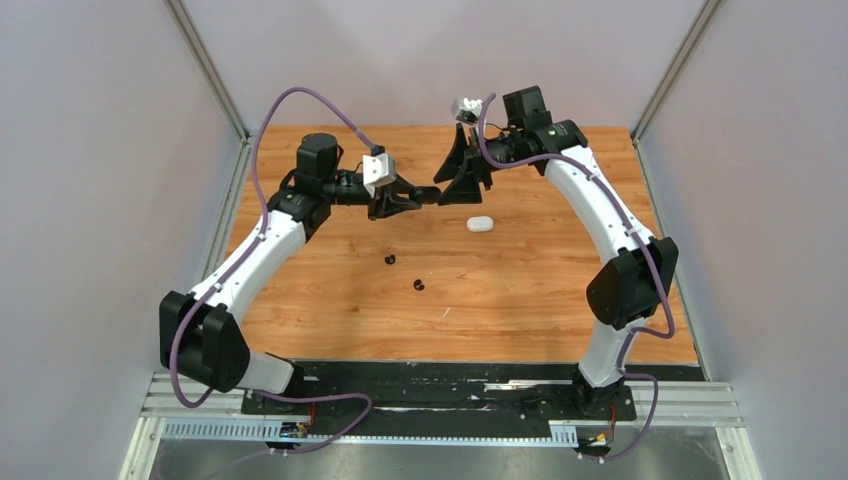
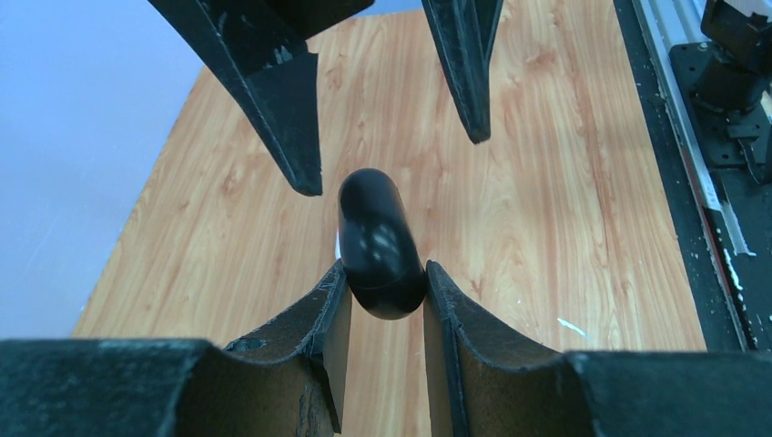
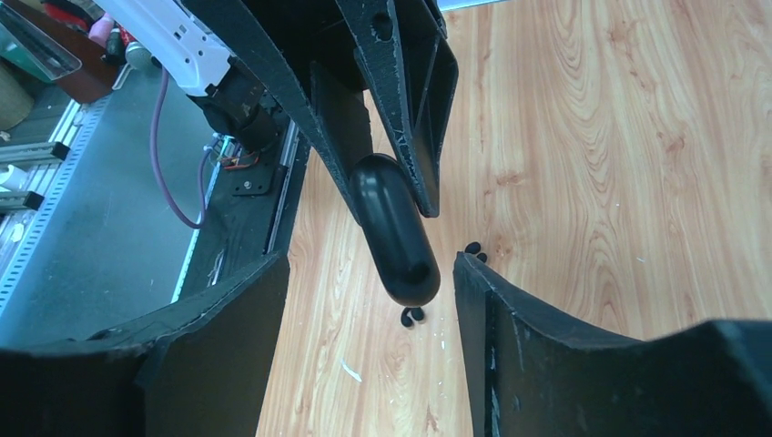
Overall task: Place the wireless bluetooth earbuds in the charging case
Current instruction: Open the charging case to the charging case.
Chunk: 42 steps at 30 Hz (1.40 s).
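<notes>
A black pill-shaped charging case (image 2: 378, 241) hangs above the table, pinched at one end by my left gripper (image 2: 382, 273), which is shut on it. Its seam looks closed. My right gripper (image 3: 371, 264) faces it from the other side. Its jaws stand open on either side of the case's free tip (image 3: 396, 237), with a gap on both sides. In the top view both grippers meet over the table's far middle, around the case (image 1: 437, 194). Two black earbuds (image 1: 390, 260) (image 1: 419, 285) lie on the wood below; the right wrist view shows them as earbuds (image 3: 412, 315) (image 3: 473, 249).
A white pill-shaped case (image 1: 480, 224) lies on the wooden table (image 1: 560, 300), just in front of the right gripper. A small white fleck (image 1: 446, 313) sits nearer the front. Grey walls enclose the table on three sides, and a black rail (image 1: 440, 385) runs along the near edge.
</notes>
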Available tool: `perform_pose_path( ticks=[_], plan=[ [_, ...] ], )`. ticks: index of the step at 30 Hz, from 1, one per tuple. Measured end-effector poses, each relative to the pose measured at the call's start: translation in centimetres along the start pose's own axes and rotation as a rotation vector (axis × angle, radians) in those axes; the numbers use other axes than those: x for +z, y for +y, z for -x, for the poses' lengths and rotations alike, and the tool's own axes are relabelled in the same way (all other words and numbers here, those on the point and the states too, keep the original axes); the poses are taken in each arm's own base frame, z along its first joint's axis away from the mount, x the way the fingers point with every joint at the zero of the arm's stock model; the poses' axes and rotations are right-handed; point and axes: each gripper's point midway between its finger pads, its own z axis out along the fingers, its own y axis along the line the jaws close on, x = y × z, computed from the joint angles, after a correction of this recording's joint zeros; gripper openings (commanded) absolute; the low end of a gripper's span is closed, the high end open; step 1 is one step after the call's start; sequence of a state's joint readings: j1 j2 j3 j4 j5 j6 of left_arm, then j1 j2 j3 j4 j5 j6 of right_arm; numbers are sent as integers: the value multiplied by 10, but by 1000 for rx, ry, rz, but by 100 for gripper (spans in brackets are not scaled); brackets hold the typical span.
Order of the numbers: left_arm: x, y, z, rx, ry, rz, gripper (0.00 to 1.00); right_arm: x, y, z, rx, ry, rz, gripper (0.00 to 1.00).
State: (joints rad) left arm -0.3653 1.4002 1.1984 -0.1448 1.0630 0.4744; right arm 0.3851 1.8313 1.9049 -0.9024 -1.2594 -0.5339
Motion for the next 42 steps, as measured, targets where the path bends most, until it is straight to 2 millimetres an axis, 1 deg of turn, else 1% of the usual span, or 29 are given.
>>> perform_pose_path(
  ticks=[1,3,5,7,10,14,16,26,42],
  plan=[
    [0,1,1,-1,-4,2,0,1,0,0,-7,3,-2,62],
    [1,2,2,-6,-9,4,0,2,-2,-1,-20,9,-8,54],
    [2,3,3,-8,-10,4,0,4,-4,-2,-28,15,-12,50],
    [2,5,5,-7,-13,4,0,5,-7,-1,-37,19,-17,47],
    [2,6,10,-1,-20,2,0,8,-12,-4,-40,27,-23,45],
    [2,6,15,0,-28,-2,0,8,-15,-6,-43,35,-31,36],
    [2,6,16,-3,-27,-3,0,8,-15,-7,-44,37,-34,34],
    [-1,9,16,39,7,9,0,7,-20,-3,-2,36,-54,33],
    [1,15,11,65,35,11,0,1,-26,1,78,15,-78,34]
  ],
)
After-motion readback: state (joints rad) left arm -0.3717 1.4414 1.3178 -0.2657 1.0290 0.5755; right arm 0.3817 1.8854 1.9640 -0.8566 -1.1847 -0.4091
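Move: The black charging case, already pinched in the left fingers, has its middle about 2 cm to the right of the left hand point. From the right hand it lies some 3 cm to the left, 1 cm ahead and 2 cm lower. On the table some 22 cm below the left hand, the white case lies about 10 cm ahead and 13 cm right, and the nearer black earbuds about 5 cm back and straight in line. The right fingers close to about half their opening and pinch the free right-hand end of the black case. The right hand first eases about 1 cm each forward, left and down, while the left keeps its hold and rises some 1.5 cm. Gripping together, both then drift about 1 cm forward, the right wrist tipping and turning slightly, by about 5 degrees. ##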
